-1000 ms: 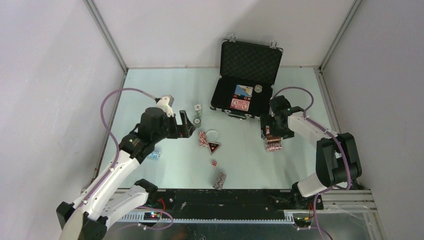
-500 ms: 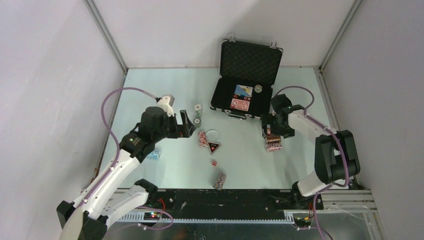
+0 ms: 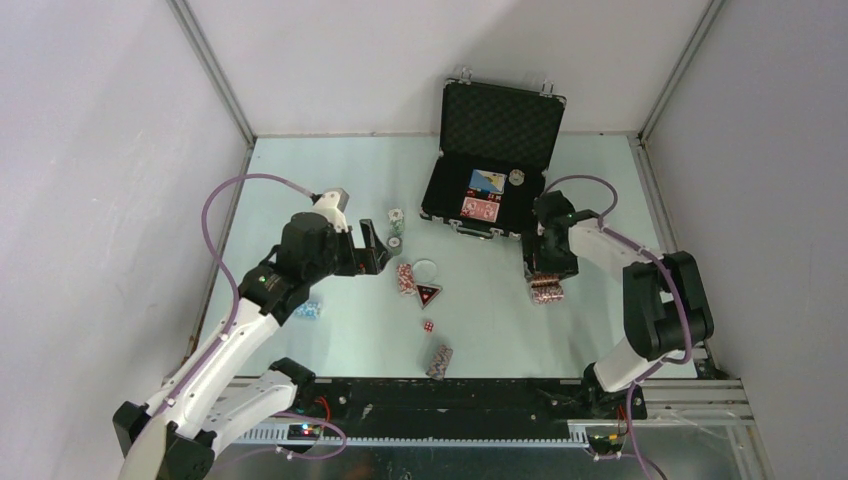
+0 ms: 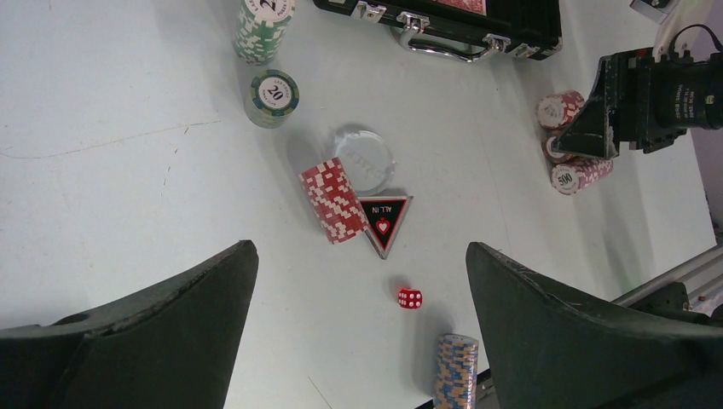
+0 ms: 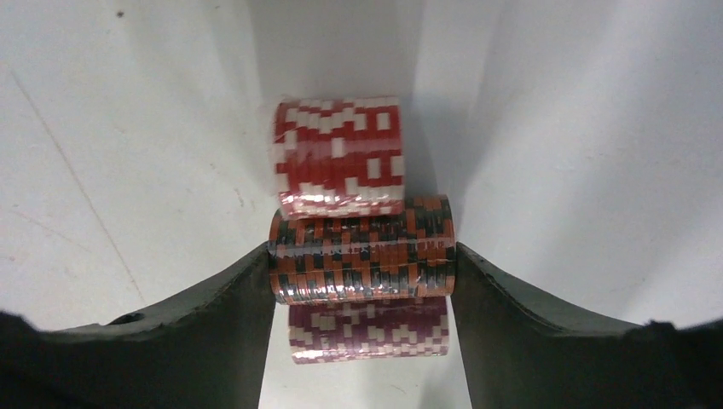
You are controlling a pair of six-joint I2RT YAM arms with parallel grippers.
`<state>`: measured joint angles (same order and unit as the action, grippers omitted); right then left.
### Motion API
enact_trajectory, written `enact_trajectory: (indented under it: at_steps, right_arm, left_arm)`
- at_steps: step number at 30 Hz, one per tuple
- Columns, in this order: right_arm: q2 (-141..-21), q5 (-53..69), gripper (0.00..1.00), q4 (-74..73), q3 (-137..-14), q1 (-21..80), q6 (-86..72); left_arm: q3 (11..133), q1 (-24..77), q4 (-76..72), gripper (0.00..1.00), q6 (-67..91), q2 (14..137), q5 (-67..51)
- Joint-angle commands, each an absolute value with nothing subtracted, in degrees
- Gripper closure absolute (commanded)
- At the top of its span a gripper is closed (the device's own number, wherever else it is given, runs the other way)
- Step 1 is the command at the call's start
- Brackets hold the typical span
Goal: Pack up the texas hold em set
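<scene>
The black briefcase [image 3: 497, 128] stands open at the back with card decks [image 3: 481, 196] in its base. My right gripper [image 5: 362, 260] is shut on an orange-and-black chip stack [image 5: 362, 239] lying on its side, one finger at each end. A red-and-white stack [image 5: 339, 158] lies beyond it and a purple one [image 5: 367, 331] nearer. My left gripper [image 4: 360, 249] hovers open and empty above a red chip stack [image 4: 333, 200], the "ALL IN" token [image 4: 383, 223], a clear round token [image 4: 364, 158] and a red die [image 4: 409, 298].
Two green chip stacks [image 4: 273, 95] stand left of the case handle [image 4: 443, 44]. A blue-and-orange stack [image 3: 439, 361] lies near the front edge. Light blue chips [image 3: 309, 310] lie beside the left arm. Walls close in on three sides.
The right gripper's fingers have closed in onto the orange-and-black stack, and its wrist has shifted slightly left. The left arm has not moved.
</scene>
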<state>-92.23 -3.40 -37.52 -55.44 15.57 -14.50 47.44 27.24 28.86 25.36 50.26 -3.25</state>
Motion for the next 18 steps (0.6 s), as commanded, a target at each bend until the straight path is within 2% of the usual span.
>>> enact_trajectory:
  at_steps: [1, 12, 18]
  right_arm:
    - [-87.9, -3.6, 0.42, -38.5, -57.6, 17.5, -16.0]
    - [-76.3, -2.8, 0.44, -40.9, -60.0, 18.2, -16.6]
    - [-78.8, 1.7, 0.46, -34.0, -67.3, 18.1, -9.1]
  left_arm:
    - [49.8, 27.5, 27.9, 0.0, 24.2, 49.7, -3.5]
    - [48.7, 27.5, 27.7, 0.0, 25.1, 48.8, -4.6]
    - [48.1, 27.5, 27.2, 0.0, 25.6, 48.2, -5.3]
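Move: The black-and-orange chip stack is already pinched end to end by the right hand, low at the table; the open case it is bound for has its middle about 18 cm ahead of that hand and 13 cm to its left, near the same height. The red chip stack lies some 4 cm straight ahead of the hand and 1 cm left, the pink chip stack about 4 cm directly behind. From the idle left hand, the case is roughly 19 cm ahead, 21 cm right and 16 cm below. The black-and-orange stack, still pinched by its two ends, comes up out of the gap between the red and pink stacks as the right hand shifts a little left and then climbs about 8 cm, ending some 2 cm left of its start. The wrist tilts by roughly 15 degrees, fingertips swinging forward, and the grip stays as it was. ##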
